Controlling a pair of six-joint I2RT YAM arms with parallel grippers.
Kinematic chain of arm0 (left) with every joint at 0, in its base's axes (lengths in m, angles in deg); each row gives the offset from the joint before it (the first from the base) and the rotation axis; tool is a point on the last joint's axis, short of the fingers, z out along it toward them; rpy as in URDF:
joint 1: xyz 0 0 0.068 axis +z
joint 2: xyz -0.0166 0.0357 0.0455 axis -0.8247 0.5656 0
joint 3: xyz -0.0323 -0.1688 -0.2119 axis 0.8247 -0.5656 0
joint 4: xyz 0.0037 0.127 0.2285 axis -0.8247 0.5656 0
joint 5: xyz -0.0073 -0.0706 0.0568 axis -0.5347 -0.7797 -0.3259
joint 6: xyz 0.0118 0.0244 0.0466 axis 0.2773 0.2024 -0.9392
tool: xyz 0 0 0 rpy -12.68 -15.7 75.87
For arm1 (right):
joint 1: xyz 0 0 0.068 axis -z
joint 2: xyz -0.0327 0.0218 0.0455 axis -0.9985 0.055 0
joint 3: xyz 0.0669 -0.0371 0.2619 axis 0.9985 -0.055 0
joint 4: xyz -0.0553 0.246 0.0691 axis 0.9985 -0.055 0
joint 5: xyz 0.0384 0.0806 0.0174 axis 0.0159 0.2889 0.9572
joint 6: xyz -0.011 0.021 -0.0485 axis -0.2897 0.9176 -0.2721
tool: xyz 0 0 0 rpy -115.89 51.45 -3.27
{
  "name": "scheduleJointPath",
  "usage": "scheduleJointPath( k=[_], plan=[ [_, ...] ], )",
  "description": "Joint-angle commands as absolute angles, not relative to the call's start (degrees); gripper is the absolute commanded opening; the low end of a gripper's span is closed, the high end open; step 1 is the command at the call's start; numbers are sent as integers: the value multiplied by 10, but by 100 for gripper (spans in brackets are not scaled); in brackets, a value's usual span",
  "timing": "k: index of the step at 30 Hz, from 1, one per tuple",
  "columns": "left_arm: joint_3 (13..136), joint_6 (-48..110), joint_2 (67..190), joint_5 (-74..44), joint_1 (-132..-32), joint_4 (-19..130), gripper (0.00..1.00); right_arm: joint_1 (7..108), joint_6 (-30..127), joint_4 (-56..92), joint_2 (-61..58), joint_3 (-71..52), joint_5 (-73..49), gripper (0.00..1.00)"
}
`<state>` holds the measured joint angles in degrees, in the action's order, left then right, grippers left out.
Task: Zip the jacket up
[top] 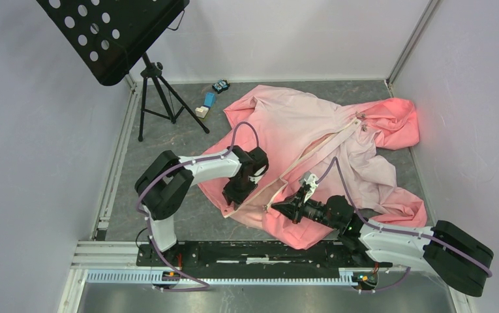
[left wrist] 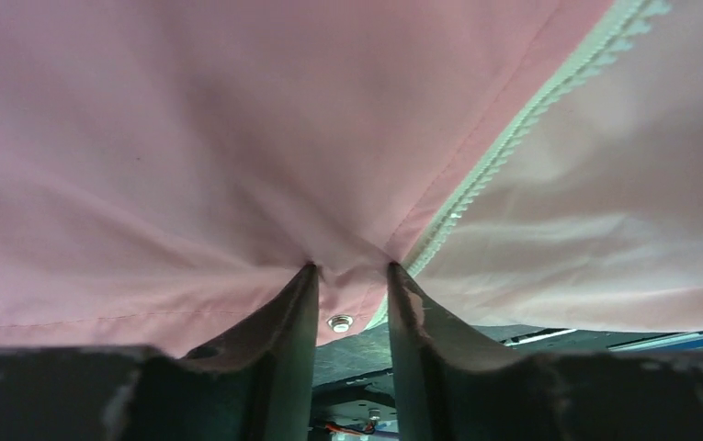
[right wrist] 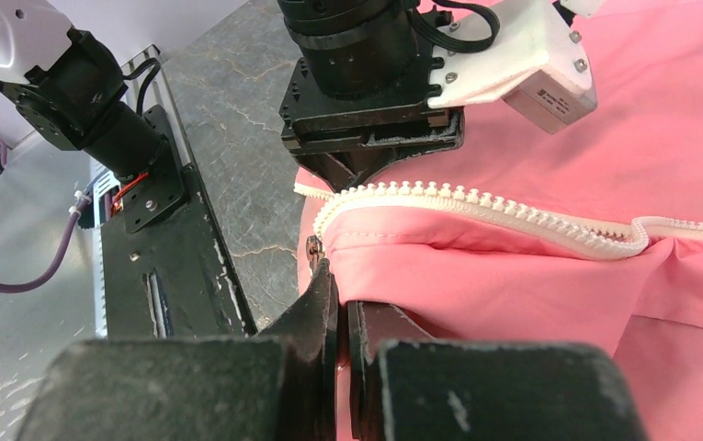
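The pink jacket (top: 299, 130) lies spread on the grey table, its cream zipper strip (top: 325, 147) running diagonally. My left gripper (top: 237, 192) stands on the hem at the jacket's lower left. Its jaws are apart and the fingertips (left wrist: 309, 271) press into the fabric. Between them lies the hem with a metal snap (left wrist: 339, 322), and the zipper teeth (left wrist: 513, 129) run up to the right. My right gripper (top: 279, 207) is shut at the zipper's bottom end. A small metal zipper pull (right wrist: 313, 246) shows at its tips (right wrist: 336, 289), below the teeth (right wrist: 476, 204).
A black music stand (top: 113, 32) on a tripod (top: 158, 98) stands at the back left. Small blue and wooden blocks (top: 207, 101) lie near the jacket's far left edge. The black base rail (top: 253, 254) runs along the near edge. White walls enclose the table.
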<state>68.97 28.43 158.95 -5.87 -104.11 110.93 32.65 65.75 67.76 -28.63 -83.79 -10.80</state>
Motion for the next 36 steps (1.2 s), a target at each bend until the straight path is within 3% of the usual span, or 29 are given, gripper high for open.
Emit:
scheduleJointPath(
  k=[1, 6, 15, 17, 29, 36],
  plan=[
    [693, 271, 1610, -45, -1046, 1097, 34, 330, 659, 704, -285, -853, -103, 0],
    [698, 272, 1590, -34, -1046, 1097, 19, 329, 662, 703, -286, -853, -99, 0],
    [700, 283, 1526, -11, -1046, 1090, 10, 330, 664, 699, -272, -831, -95, 0],
    [702, 288, 1512, -7, -1045, 1090, 3, 329, 666, 699, -266, -827, -92, 0],
    [701, 340, 1367, -56, -1041, 1048, 2, 330, 690, 722, -227, -803, -81, 0],
    [687, 330, 1354, -68, -1034, 1059, 2, 329, 697, 728, -193, -778, -73, 0]
  ],
)
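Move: The lower corner of the jacket's left panel, with its snap, lies about 2 cm back of my open left fingers and 1 cm below, its cloth already between the pads; the left zip edge runs 2 cm to their right, level in depth. The right zip end, held by my other hand, is some 11 cm right, 2 cm back and 9 cm higher. From my right hand that left corner is roughly 13 cm left, 2 cm ahead and 11 cm down. I shut my left fingers on the left panel just beside its zip edge, pinching the cloth near the hem, then lift it about 11 cm off the table, drifting some 2–3 cm forward and right while the downward fingers tip forward and to the right by around 25 degrees. My right hand keeps its pinch on the other zip end and eases about 1.5 cm left. ##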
